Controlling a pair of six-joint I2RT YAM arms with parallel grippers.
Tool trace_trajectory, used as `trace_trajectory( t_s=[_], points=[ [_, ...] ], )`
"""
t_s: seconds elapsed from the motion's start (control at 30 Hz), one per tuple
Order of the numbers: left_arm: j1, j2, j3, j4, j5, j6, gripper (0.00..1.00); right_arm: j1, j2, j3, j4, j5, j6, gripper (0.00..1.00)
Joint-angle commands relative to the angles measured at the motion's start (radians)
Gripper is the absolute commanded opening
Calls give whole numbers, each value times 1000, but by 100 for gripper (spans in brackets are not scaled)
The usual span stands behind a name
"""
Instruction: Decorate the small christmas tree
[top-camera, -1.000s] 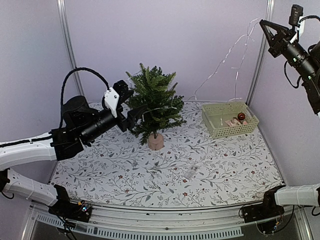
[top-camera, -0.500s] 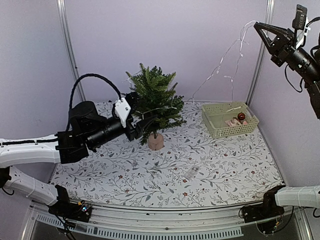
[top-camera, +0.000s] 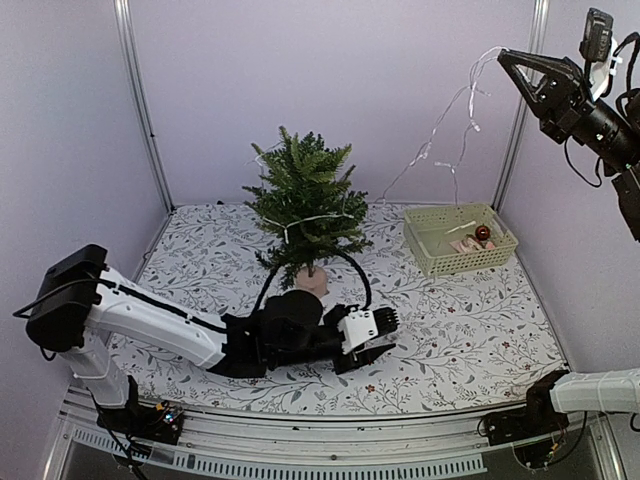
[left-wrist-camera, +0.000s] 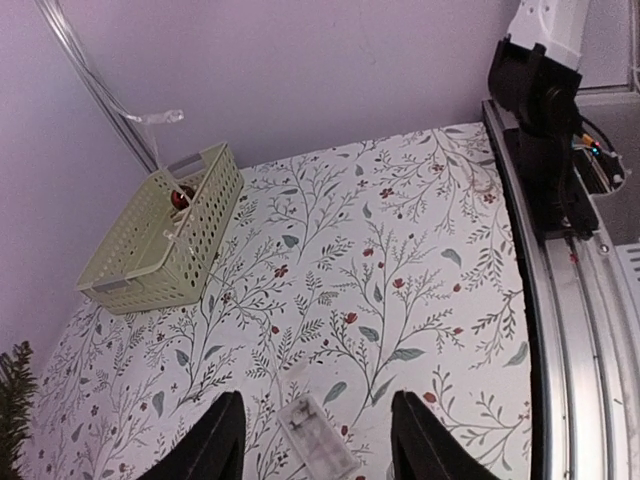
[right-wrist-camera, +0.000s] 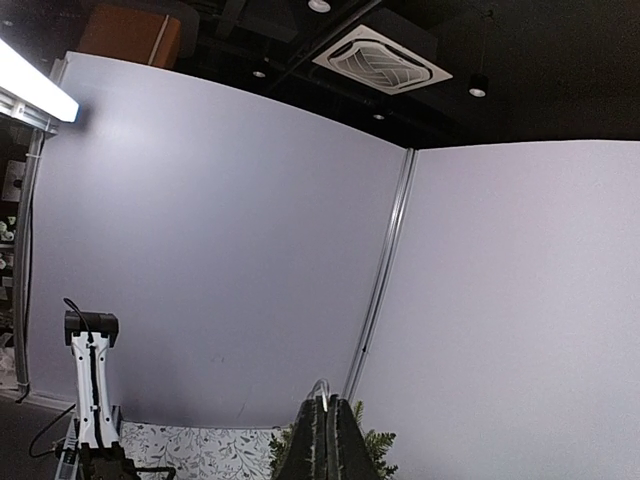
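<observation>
The small christmas tree (top-camera: 305, 200) stands at the back middle of the table, with a thin light string (top-camera: 440, 130) draped across its branches. That string rises to my right gripper (top-camera: 505, 57), which is high at the top right and shut on the wire; in the right wrist view the wire loops out of the shut tips (right-wrist-camera: 328, 405), and the tree top (right-wrist-camera: 378, 446) shows below. My left gripper (top-camera: 376, 334) is low over the front of the table, open. A small clear plastic box (left-wrist-camera: 320, 440) lies on the table well below its fingers (left-wrist-camera: 218, 440), apart from both.
A pale green basket (top-camera: 440, 255) stands at the back right with a red bauble (top-camera: 482, 233) and other small pieces inside; the left wrist view shows this basket (left-wrist-camera: 165, 235) too. The right arm's base (left-wrist-camera: 545, 130) and the table's metal rail are to the right.
My left arm left the tree and swung down to the front of the table, over the clear box, its jaws narrowing. My right gripper shifted slightly left, still holding the string.
</observation>
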Motion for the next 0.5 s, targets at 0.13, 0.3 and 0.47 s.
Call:
trace_trajectory(
  t_s=[0.13,0.3,0.47],
  points=[
    [-28,212,172,333,-251,-54,52,30,-8,-1,-9,-3,-8,0],
    [-30,255,231,468,-334,3,51,35,-17,-12,-16,4,-17,0],
    [-30,274,279,509,-247,20,51,38,-21,-17,-16,7,-20,0]
  ],
)
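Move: The hanging strand of the light string is about 12 cm ahead of the open left hand, 9 cm to its right and 14 cm above. The basket lies some 32 cm ahead, 23 cm right and 15 cm lower; the tree is 22 cm ahead, 14 cm left, level in height. From the raised right hand, still pinching the string's end, that strand is roughly 8 cm ahead, straight in line sideways, 27 cm below. Left hand, still half open, rises about 7 cm, forward and right 5 each, towards the strand, levelling out. ##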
